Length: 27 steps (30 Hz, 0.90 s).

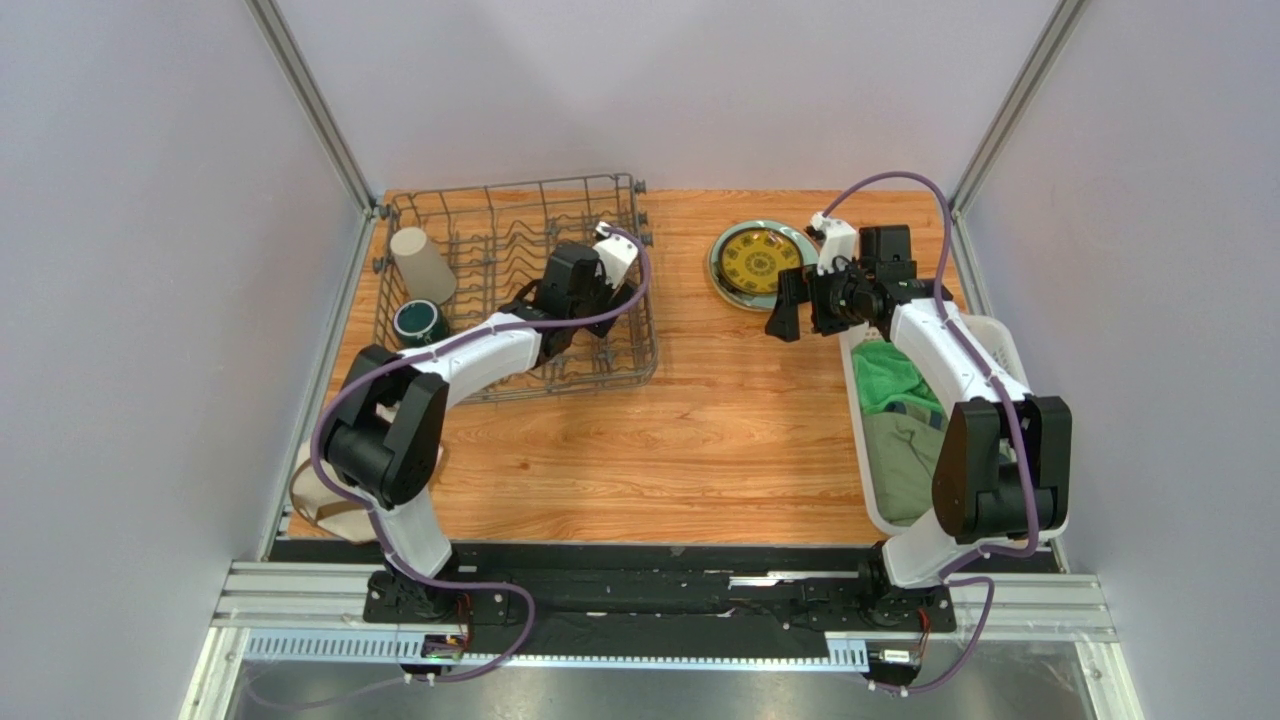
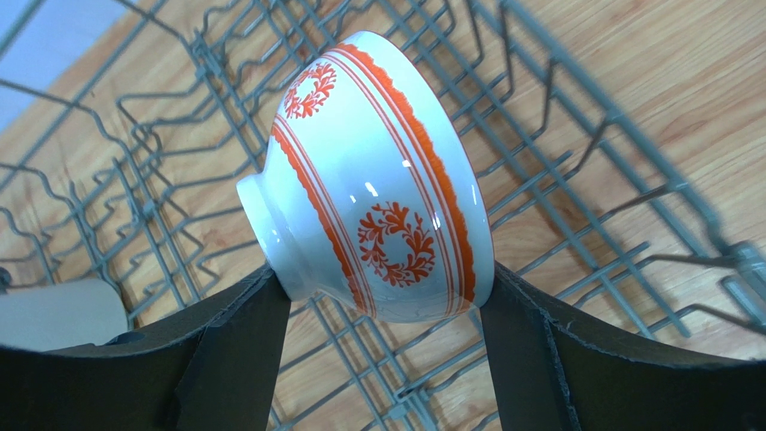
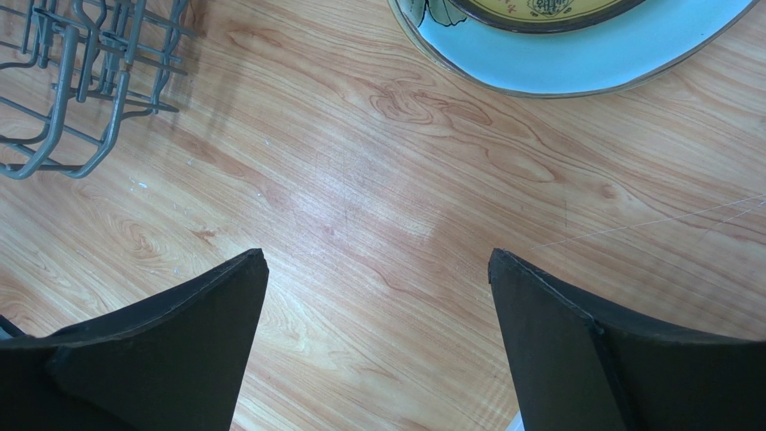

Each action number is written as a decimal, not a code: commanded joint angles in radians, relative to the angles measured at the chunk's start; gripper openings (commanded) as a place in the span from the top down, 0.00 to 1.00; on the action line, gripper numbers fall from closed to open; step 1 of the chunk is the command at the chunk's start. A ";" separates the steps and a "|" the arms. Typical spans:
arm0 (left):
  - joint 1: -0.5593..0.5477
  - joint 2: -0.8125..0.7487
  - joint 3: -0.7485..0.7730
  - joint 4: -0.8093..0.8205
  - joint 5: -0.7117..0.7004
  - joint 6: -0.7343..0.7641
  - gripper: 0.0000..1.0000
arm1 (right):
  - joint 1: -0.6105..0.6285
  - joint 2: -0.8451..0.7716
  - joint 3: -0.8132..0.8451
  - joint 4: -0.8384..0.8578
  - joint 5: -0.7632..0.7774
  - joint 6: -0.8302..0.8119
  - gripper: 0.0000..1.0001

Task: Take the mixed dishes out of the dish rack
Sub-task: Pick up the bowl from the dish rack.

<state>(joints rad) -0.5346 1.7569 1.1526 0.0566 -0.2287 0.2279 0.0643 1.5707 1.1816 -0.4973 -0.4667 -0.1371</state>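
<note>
My left gripper [image 1: 583, 308] is inside the grey wire dish rack [image 1: 484, 212], shut on the small red-and-white bowl [image 2: 378, 180], which lies tilted on its side between both fingers above the rack wires [image 2: 575, 135]. The beige handleless cup [image 1: 422, 266] and the dark green mug [image 1: 418, 320] stand at the rack's left end. The yellow-and-dark patterned plate [image 1: 759, 258] lies on the pale green flowered plate [image 3: 584, 67] on the table right of the rack. My right gripper [image 1: 798, 311] is open and empty just in front of these plates. I do not see the cream plate.
A white slotted basket [image 1: 998, 339] holding green cloths [image 1: 897, 384] stands at the right edge under my right arm. The rack's corner [image 3: 63, 99] shows at the right wrist view's upper left. A beige object [image 1: 322, 506] sits at the table's front left corner.
</note>
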 commanded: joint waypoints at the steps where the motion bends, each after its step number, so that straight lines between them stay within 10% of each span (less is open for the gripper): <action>1: 0.059 -0.076 0.048 -0.029 0.087 -0.082 1.00 | 0.003 0.014 0.044 0.008 -0.020 -0.018 0.02; 27: 0.294 -0.204 0.071 -0.182 0.707 -0.260 1.00 | 0.003 0.011 0.046 0.016 -0.078 0.025 0.03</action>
<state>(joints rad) -0.2646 1.6230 1.1625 -0.1589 0.2897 0.0177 0.0643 1.5879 1.1866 -0.4999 -0.5037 -0.1299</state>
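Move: The left hand holds the bowl over the right part of the dish rack. The rack's middle lies some 15 cm to its left, 2 cm ahead and 9 below; the rack's right rim is about 5 cm to its right, level with it and 5 below. The green mug stands about 31 cm left, level with it and 6 lower, and the plate stack 25 cm right, 11 ahead and 12 below. From the right hand the bowl is roughly 30 cm left, level with it at about its own height. Leftwards first, away from the rack's right rim and towards the rack's middle, the left hand carries the bowl about 4 cm, then lifts it some 3 cm while drawing back about 2. The wrist rolls its left side down and tips the fingers lower, nearly 30 degrees altogether, and the fingers keep their pinch across the bowl from foot to rim. ##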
